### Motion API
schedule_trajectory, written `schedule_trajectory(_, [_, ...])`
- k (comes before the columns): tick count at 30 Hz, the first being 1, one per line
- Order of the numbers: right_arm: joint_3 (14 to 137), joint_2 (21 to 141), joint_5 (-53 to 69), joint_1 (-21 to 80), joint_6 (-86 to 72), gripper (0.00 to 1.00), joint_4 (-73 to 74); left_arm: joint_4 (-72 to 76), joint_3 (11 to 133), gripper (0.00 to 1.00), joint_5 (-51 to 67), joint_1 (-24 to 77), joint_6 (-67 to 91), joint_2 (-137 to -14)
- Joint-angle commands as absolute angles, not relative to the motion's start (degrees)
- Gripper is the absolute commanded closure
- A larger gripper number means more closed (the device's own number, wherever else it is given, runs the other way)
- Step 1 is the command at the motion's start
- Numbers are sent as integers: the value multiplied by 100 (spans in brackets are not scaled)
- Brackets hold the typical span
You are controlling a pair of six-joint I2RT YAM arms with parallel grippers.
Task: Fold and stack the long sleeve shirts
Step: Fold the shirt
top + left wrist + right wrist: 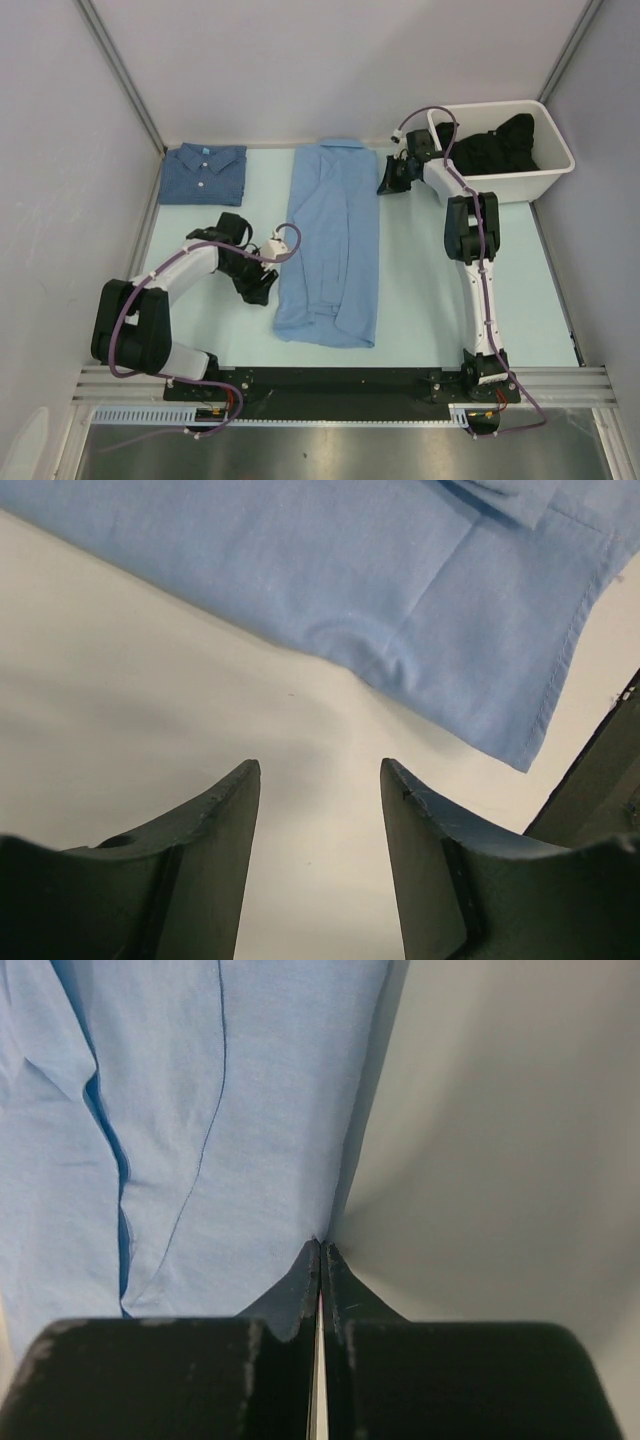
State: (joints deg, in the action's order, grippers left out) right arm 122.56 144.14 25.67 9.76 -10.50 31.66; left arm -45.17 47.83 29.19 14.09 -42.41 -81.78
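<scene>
A light sky-blue shirt (335, 240) lies lengthwise in the middle of the table, folded into a long strip with its collar at the far end. A darker denim-blue shirt (203, 172) sits folded at the back left. My left gripper (262, 290) hovers open over bare table just left of the light shirt's near hem (400, 600), with nothing between its fingers (320, 770). My right gripper (385, 182) is at the shirt's far right edge. In the right wrist view its jaws (320, 1243) are shut on that edge of the cloth (200, 1110), which lies smooth at the tips.
A white bin (555, 170) holding dark clothes (495, 145) stands at the back right, just behind the right arm. Walls enclose the table on the left, back and right.
</scene>
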Motion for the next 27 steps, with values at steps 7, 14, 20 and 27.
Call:
schedule_trajectory(7, [11727, 13309, 3207, 765, 252, 67, 3674, -3824, 5623, 40, 3664, 1634, -3498, -8183])
schedule_trajectory(14, [10601, 11200, 3621, 808, 1282, 20, 3779, -3078, 6635, 23, 3972, 1670, -3190, -7428])
schedule_trajectory(20, [8555, 9494, 4216, 1055, 1180, 0, 2157, -1361, 6652, 1, 3864, 1661, -2044, -7302])
schedule_trajectory(27, [7763, 9300, 4879, 1799, 4739, 3, 4737, -4966, 5685, 7, 4247, 1644, -7010, -6963])
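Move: The light-blue shirt lies folded lengthwise, its right edge still pinched by the shut right fingers near the far end. Its middle is some 18 cm back and 12 cm left of that hand; the white bin stands about 26 cm right and 6 cm farther out. From the half-open left hand the shirt's middle is about 17 cm ahead, 14 cm right and 3 cm below, and the dark folded shirt some 40 cm ahead and 12 cm left. The shirt's right edge comes free as the right fingers open wide; that hand climbs over 20 cm and draws back about 19 cm, turning counter-clockwise with its fingers swinging outward. The left hand, touching nothing, also rises some 20 cm while reaching forward and a little right, opening wide and tilting its fingers forward. Both sink slightly at the end. ##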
